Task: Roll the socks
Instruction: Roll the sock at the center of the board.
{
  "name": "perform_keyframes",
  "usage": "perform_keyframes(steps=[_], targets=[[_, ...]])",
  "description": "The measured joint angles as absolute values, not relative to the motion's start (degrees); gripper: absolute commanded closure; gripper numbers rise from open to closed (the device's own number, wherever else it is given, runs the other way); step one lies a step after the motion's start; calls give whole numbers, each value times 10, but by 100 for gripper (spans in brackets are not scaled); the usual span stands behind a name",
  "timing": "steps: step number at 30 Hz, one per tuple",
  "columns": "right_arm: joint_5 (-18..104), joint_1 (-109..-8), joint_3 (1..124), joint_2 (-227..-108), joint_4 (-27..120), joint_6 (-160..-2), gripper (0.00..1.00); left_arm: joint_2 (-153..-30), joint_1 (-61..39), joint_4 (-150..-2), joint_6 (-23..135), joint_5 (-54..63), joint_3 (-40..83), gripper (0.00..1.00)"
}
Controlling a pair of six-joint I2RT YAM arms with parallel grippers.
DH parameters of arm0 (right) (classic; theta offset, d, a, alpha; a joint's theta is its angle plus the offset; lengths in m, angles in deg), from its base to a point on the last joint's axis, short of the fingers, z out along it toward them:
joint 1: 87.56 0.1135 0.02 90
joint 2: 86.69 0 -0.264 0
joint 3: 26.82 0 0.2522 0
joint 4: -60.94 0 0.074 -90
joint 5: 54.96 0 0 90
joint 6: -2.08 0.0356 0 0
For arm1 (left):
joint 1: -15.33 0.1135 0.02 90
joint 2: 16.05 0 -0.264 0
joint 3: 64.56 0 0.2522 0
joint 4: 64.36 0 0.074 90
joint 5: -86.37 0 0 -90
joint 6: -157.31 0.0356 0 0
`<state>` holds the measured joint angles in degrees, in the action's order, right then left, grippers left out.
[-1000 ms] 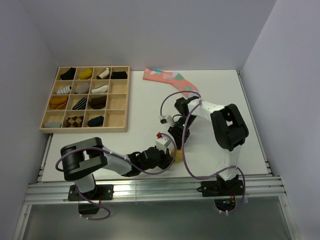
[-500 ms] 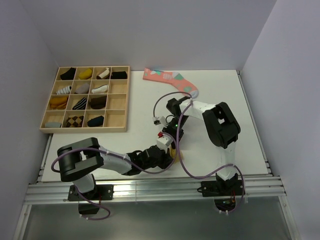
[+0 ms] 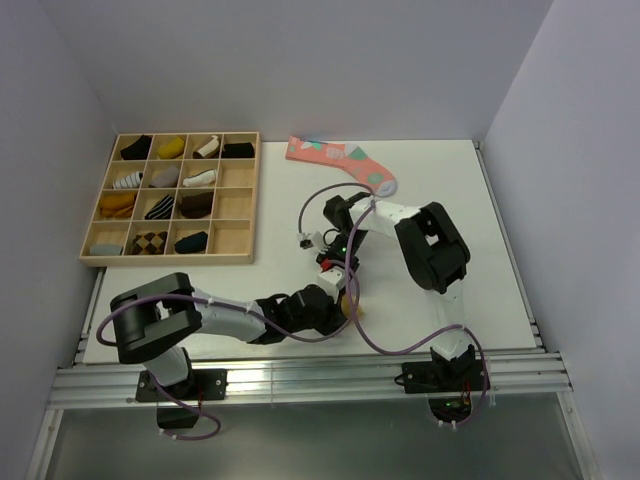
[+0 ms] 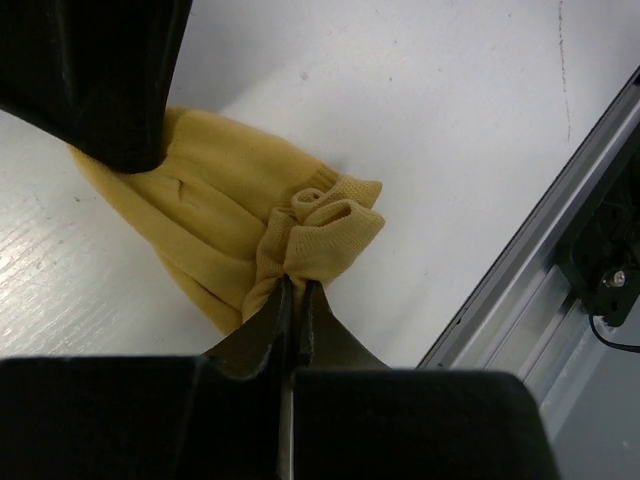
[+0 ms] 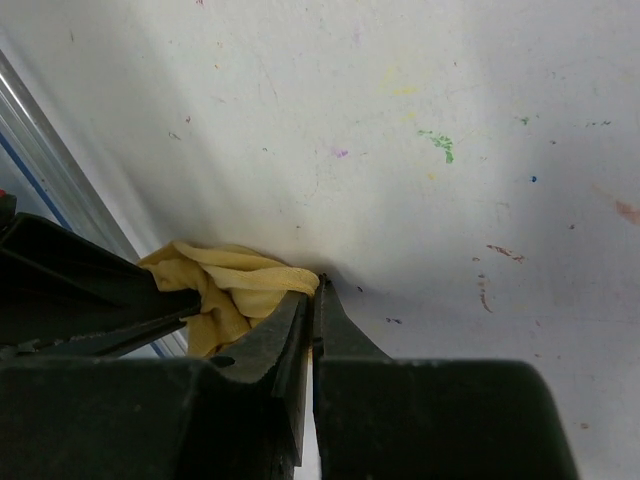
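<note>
A mustard-tan sock (image 4: 210, 210) lies crumpled near the table's front edge, small in the top view (image 3: 350, 307). My left gripper (image 4: 295, 283) is shut on its bunched cuff (image 4: 330, 215). In the top view the left gripper (image 3: 337, 308) reaches in low from the left. My right gripper (image 5: 315, 285) comes down from behind (image 3: 346, 287) with its jaws shut. Its tips rest at the sock's (image 5: 235, 290) far edge. Some fabric is caught between them. One right finger (image 4: 100, 80) presses on the sock's other end.
A wooden tray (image 3: 248, 200) with several rolled socks in its compartments stands at the back left. A long pink sock (image 3: 345, 163) lies at the back centre. The metal rail (image 4: 560, 220) of the table's front edge runs close beside the mustard sock.
The right arm has swung left and down toward the sock, and its jaws have closed. The left gripper has kept its hold on the cuff and shifted slightly.
</note>
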<state>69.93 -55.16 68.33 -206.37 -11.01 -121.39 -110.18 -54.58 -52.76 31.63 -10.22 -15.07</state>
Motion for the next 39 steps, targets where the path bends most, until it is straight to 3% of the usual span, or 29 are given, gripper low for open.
perform_keyframes(steps=[15, 24, 39], targets=[[698, -548, 659, -2048, -87, -1200, 96, -1162, -470, -569, 180, 64, -84, 100], [668, -549, 609, -1999, -38, -1138, 66, -1189, -454, -438, 137, 132, -107, 100], [602, -559, 577, -1959, 18, -1089, 60, -1214, -454, -408, 137, 124, -88, 100]])
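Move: My left hand pinches the rolled end of the mustard sock; the sock's middle lies about 3 cm ahead of that hand, 1 cm to its right and 1 cm lower. My right hand pinches the sock's far edge, with the sock's middle about 4 cm back from it, neither left nor right, and 1 cm below. The metal rail runs some 13 cm straight back from my left hand and 3 cm lower. I keep my left fingers shut on the rolled end and carry it about 5 cm to the right, late on lifting it a couple of centimetres, while the wrist rolls over some 25 degrees. My right hand first holds its pinch nearly still, then opens to let go of the far edge and eases forward and right, turning slightly clockwise, the cloth still close against one finger. ##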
